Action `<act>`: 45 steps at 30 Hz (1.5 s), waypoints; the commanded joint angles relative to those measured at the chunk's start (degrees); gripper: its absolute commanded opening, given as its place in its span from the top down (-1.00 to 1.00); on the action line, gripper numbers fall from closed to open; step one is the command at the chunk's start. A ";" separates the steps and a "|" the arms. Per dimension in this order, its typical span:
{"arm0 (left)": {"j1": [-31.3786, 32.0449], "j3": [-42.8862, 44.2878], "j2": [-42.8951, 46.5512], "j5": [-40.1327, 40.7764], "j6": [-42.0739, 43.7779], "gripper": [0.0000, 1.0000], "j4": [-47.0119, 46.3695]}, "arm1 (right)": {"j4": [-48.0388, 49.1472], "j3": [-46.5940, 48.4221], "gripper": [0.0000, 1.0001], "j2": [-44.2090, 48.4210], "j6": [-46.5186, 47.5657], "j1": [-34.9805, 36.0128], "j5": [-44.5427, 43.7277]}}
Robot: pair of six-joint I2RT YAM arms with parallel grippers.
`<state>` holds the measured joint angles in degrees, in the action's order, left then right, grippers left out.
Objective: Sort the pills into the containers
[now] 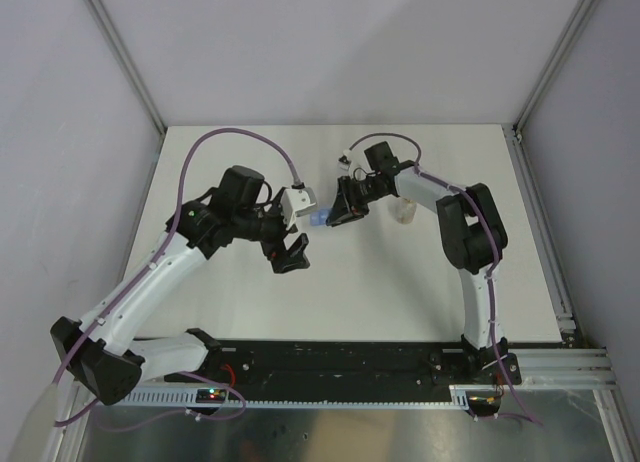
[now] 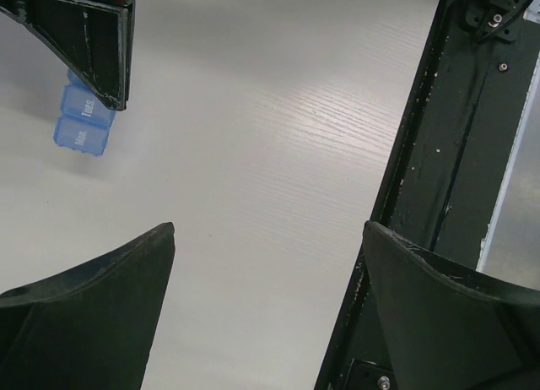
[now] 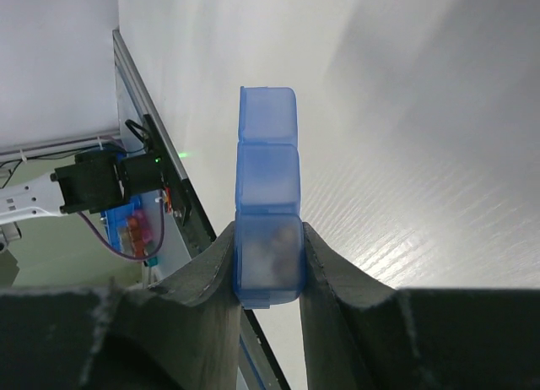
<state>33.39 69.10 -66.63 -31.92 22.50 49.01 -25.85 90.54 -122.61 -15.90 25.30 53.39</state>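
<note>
The containers are a translucent blue strip of three joined compartments, held lengthwise off the table. My right gripper is shut on the nearest compartment, one finger on each side wall. A dim brownish mass, the pills, shows through that compartment's wall. From above, the right gripper holds the containers near the table's middle. My left gripper hangs just below and to the left, open. In the left wrist view the left gripper has only bare table between its fingers, with the containers at upper left.
A small clear vial stands on the white table just right of the right gripper. The black base rail runs along the table's near edge. Grey walls with metal corner posts enclose the back and sides.
</note>
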 commanded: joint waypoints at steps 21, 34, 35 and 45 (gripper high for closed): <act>-0.38 -2.03 1.63 3.32 -1.62 -0.99 -2.09 | -0.46 4.23 0.98 -7.64 -3.06 0.96 -0.84; -0.35 -3.13 2.46 2.33 -1.94 -0.99 -2.96 | 0.85 1.15 0.89 -7.92 -3.71 0.91 0.54; -0.35 -3.16 2.51 2.32 -2.02 -0.99 -2.96 | 0.87 0.96 0.88 -7.92 -3.62 0.86 0.60; -0.38 -3.27 2.29 1.46 -1.94 -0.99 -3.05 | 1.14 -0.09 0.65 -8.13 -3.43 0.82 1.10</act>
<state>33.34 66.30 -65.76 -28.95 20.99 47.68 -24.95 91.00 -130.30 -19.46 26.06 54.48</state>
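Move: The right hand already pinches the blue pill container by one end; its middle lies about 4 cm left of the finger pads and 2 cm below them. It is taken to the bare table spot under it, roughly 8 cm below the hand and 4 cm to its left. The pill bottle stands about 16 cm to this hand's right and 4 cm farther out. From the idle left hand, the container is some 15 cm ahead, 5 cm to the right and 16 cm below. Keeping its pinch on the end of the pill container, the right hand lowers the container's free end until it seems to touch the table, sinking about 5 cm in all. It edges forward a centimetre at first, then eases back nearly 2 cm, while the wrist rolls about 10 degrees. ##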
